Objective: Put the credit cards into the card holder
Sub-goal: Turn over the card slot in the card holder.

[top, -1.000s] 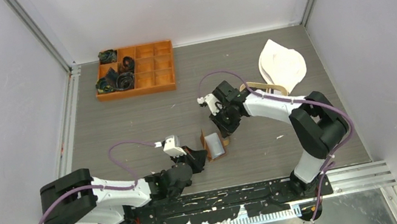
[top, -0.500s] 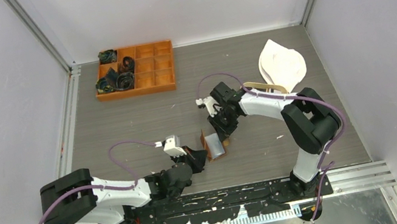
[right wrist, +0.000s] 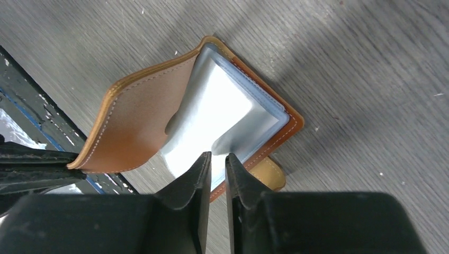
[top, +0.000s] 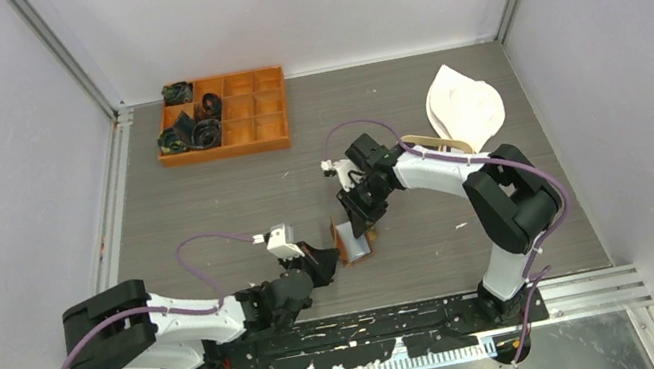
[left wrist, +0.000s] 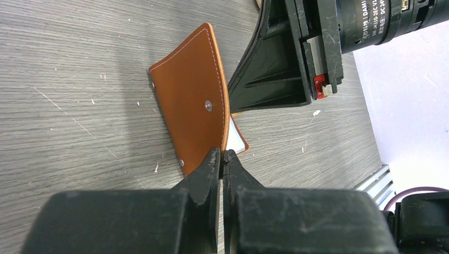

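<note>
The brown leather card holder (top: pixel 350 239) lies open on the table near the front centre. My left gripper (top: pixel 329 263) is shut on the edge of its raised flap (left wrist: pixel 193 106), the fingertips meeting at the leather (left wrist: pixel 223 159). Clear plastic card (right wrist: pixel 217 116) sleeves lie bowed inside it, over a grey-blue layer against the lower half (right wrist: pixel 288 127). My right gripper (right wrist: pixel 217 159) is directly over the sleeves' near edge, its jaws shut to a narrow slit with nothing between them. It also shows in the top view (top: pixel 357 220). No cards are in view.
An orange compartment box (top: pixel 223 116) with dark items stands at the back left. A tan wooden-rimmed tray (top: pixel 432 140) with a white cloth (top: pixel 463 105) sits at the back right, just behind my right arm. The metal rail (top: pixel 348 328) runs along the front edge.
My right gripper has moved a little left and nearer, over the open card holder. The left gripper still holds the flap.
</note>
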Robot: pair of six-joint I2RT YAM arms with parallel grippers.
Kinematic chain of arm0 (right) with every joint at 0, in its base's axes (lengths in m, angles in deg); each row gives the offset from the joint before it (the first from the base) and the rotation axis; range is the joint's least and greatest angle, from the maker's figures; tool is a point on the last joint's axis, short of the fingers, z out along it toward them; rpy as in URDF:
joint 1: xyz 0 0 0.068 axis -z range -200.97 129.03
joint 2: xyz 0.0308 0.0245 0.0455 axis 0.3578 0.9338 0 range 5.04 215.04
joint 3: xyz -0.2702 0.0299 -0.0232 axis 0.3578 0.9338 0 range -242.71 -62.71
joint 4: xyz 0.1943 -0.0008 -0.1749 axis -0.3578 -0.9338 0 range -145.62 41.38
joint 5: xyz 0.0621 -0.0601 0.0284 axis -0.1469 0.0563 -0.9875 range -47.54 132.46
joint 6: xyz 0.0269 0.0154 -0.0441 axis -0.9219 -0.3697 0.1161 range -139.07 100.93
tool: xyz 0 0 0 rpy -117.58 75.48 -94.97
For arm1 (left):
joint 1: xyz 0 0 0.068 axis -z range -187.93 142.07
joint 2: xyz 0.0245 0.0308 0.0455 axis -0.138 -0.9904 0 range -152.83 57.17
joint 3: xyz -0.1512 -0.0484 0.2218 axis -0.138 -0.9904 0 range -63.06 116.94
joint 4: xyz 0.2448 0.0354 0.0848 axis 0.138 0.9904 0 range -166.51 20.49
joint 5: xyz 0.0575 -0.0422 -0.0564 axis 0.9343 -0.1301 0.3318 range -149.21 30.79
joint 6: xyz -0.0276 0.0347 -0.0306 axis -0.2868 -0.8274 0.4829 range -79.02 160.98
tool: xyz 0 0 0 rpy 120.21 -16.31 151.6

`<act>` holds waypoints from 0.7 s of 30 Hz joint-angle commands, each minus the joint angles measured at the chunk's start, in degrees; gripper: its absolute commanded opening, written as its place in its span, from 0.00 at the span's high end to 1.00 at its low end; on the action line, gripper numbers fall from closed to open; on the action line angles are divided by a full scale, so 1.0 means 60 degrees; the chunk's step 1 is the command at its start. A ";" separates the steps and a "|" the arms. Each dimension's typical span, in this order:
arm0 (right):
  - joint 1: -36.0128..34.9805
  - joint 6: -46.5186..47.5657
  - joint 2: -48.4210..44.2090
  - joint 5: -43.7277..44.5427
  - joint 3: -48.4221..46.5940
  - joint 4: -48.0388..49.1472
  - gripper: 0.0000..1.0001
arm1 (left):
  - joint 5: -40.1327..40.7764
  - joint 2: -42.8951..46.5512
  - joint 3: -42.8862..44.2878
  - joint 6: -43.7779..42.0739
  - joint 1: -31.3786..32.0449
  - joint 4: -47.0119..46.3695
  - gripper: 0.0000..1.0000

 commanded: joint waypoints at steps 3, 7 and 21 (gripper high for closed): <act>0.0284 -0.0474 -0.0185 0.0507 -0.0237 0.0246 0.69 | 0.0261 0.0339 -0.0198 0.0042 0.0017 0.0129 1.00; 0.0312 -0.0517 0.0001 0.0361 -0.0247 0.0217 0.58 | 0.0272 0.0390 -0.0227 0.0062 0.0014 0.0159 1.00; 0.0313 -0.0879 0.0215 -0.1448 -0.0220 0.0312 0.59 | 0.0056 0.0067 -0.0228 -0.0033 0.0019 -0.0381 1.00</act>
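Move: The card slot's clear leaf lies open about 2 cm below the right fingertips, its middle roughly 1 cm left and 2 cm back. The raised leather flap is some 4 cm to the right hand's left and 1 cm back, at about fingertip height; the clasp strap is about 3 cm to its right, 1 cm back and 3 cm down. From the left hand, the card slot's middle lies about 4 cm right, 2 cm forward and 3 cm below. Forward and to the right by about 1.5 cm, then back and left nearly to its starting place, the right hand shifts over the card slot's clear leaf as its fingers spread to a bit under half open. On the return the fingertips swing slightly back towards the base; whether they touch the leaf can't be seen. The left hand stays in place and keeps its pinch on the flap's edge. ##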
